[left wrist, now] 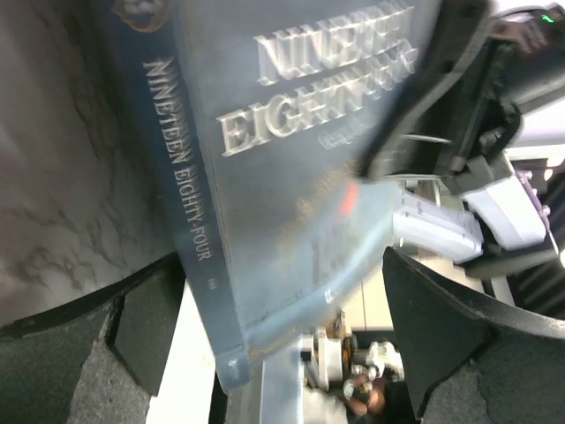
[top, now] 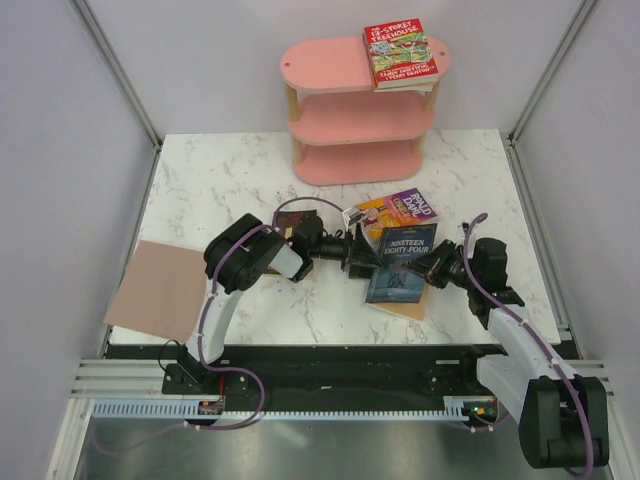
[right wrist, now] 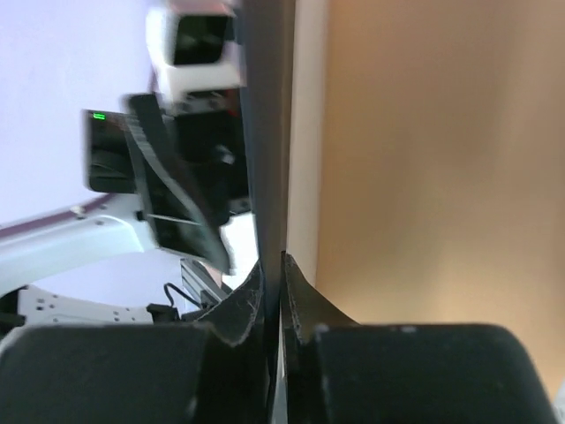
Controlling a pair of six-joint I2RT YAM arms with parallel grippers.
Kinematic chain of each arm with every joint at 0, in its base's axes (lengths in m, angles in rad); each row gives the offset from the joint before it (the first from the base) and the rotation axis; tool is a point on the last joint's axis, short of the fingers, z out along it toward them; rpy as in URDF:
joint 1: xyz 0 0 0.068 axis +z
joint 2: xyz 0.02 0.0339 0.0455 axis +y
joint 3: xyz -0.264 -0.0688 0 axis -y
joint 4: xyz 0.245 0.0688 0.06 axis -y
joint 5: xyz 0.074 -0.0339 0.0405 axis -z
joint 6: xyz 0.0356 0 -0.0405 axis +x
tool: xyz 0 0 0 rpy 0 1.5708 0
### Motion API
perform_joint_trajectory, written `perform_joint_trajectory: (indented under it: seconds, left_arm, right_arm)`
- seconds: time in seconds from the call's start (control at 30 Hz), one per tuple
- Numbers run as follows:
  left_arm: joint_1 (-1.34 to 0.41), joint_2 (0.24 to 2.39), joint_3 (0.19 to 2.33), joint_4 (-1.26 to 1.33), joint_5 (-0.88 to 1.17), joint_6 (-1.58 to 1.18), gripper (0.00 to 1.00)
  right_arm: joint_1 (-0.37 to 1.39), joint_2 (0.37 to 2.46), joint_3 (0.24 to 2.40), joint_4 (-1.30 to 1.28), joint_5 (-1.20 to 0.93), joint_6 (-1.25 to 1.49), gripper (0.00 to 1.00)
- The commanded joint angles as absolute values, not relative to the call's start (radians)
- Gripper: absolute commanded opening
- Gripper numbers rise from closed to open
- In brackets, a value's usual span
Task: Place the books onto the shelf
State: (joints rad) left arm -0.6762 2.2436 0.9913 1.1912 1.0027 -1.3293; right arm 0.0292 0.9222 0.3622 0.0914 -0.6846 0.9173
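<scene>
The pink shelf [top: 322, 62] stands at the back of the table, with the red Treehouse book [top: 400, 52] lying on its top board. The dark blue Nineteen Eighty-Four book [top: 400, 258] is at mid-table, tilted. My right gripper [top: 429, 268] pinches its right edge. In the right wrist view, that gripper [right wrist: 274, 265] is clamped on the thin dark book edge [right wrist: 265, 132]. My left gripper [top: 357, 252] is open at the book's left side. The left wrist view shows the spine corner of the book [left wrist: 265, 177] between the open fingers of the gripper [left wrist: 274, 287]. The purple-yellow Roald Dahl book [top: 405, 207] lies just behind.
A tan book [top: 412, 308] lies partly under the blue one. A plain tan-pink sheet [top: 160, 290] overhangs the table's front left corner. Grey walls close in both sides. The two arms face each other, close together across the book.
</scene>
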Motion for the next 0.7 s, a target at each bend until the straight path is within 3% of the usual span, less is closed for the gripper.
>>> perform_joint_trajectory:
  seconds: [0.0, 0.2, 0.43, 0.53, 0.63, 0.67]
  left_arm:
    - [-0.703, 2.246, 1.017, 1.341, 1.042, -1.410, 0.97]
    - [-0.721, 2.234, 1.046, 1.263, 1.045, -1.367, 0.96]
    - [-0.744, 2.189, 1.078, 1.002, 1.026, -1.195, 0.91]
    - [-0.747, 2.177, 1.104, 0.879, 1.019, -1.126, 0.82]
    - [-0.752, 2.166, 1.140, 0.720, 0.999, -1.031, 0.64]
    - [-0.756, 2.167, 1.149, 0.689, 0.997, -0.996, 0.63]
  right_arm:
    - [0.034, 0.865, 0.269, 0.068, -0.700, 0.884, 0.15]
    - [0.034, 0.851, 0.215, -0.026, -0.628, 0.850, 0.49]
    - [0.034, 0.919, 0.305, -0.240, -0.509, 0.750, 0.62]
    - [0.034, 0.888, 0.359, -0.361, -0.411, 0.701, 0.64]
    - [0.035, 0.807, 0.403, -0.457, -0.321, 0.689, 0.64]
    - [0.034, 0.781, 0.414, -0.480, -0.296, 0.692, 0.65]
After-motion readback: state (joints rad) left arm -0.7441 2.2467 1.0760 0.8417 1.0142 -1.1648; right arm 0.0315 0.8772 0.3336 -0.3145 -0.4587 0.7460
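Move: The Nineteen Eighty-Four book is tilted between the hands: its middle lies about 8 cm right and 2 cm back of the left hand, nearly level with it, the spine end between that hand's open fingers. From the right hand, whose almost-shut fingertips are at the raised cover edge, it is some 4 cm left and 5 cm lower. From the left hand, the Roald Dahl book lies 13 cm ahead and 7 cm right, the brown book 5 cm ahead and 19 cm left, both about 6 cm lower. The right hand spreads its fingers off the raised dark cover and drops about 8 cm while drawing back some 4–5 cm, its fingertips tipping down, then slides about 3 cm to the right and rolls its left side lower, so the open fingers end astride the book's edge, low over the table. Meanwhile the left hand, its fingers still around the spine, eases back a couple of centimetres and slightly right, then sinks about 3 cm as its fingers begin to close from wide open to roughly two thirds. ##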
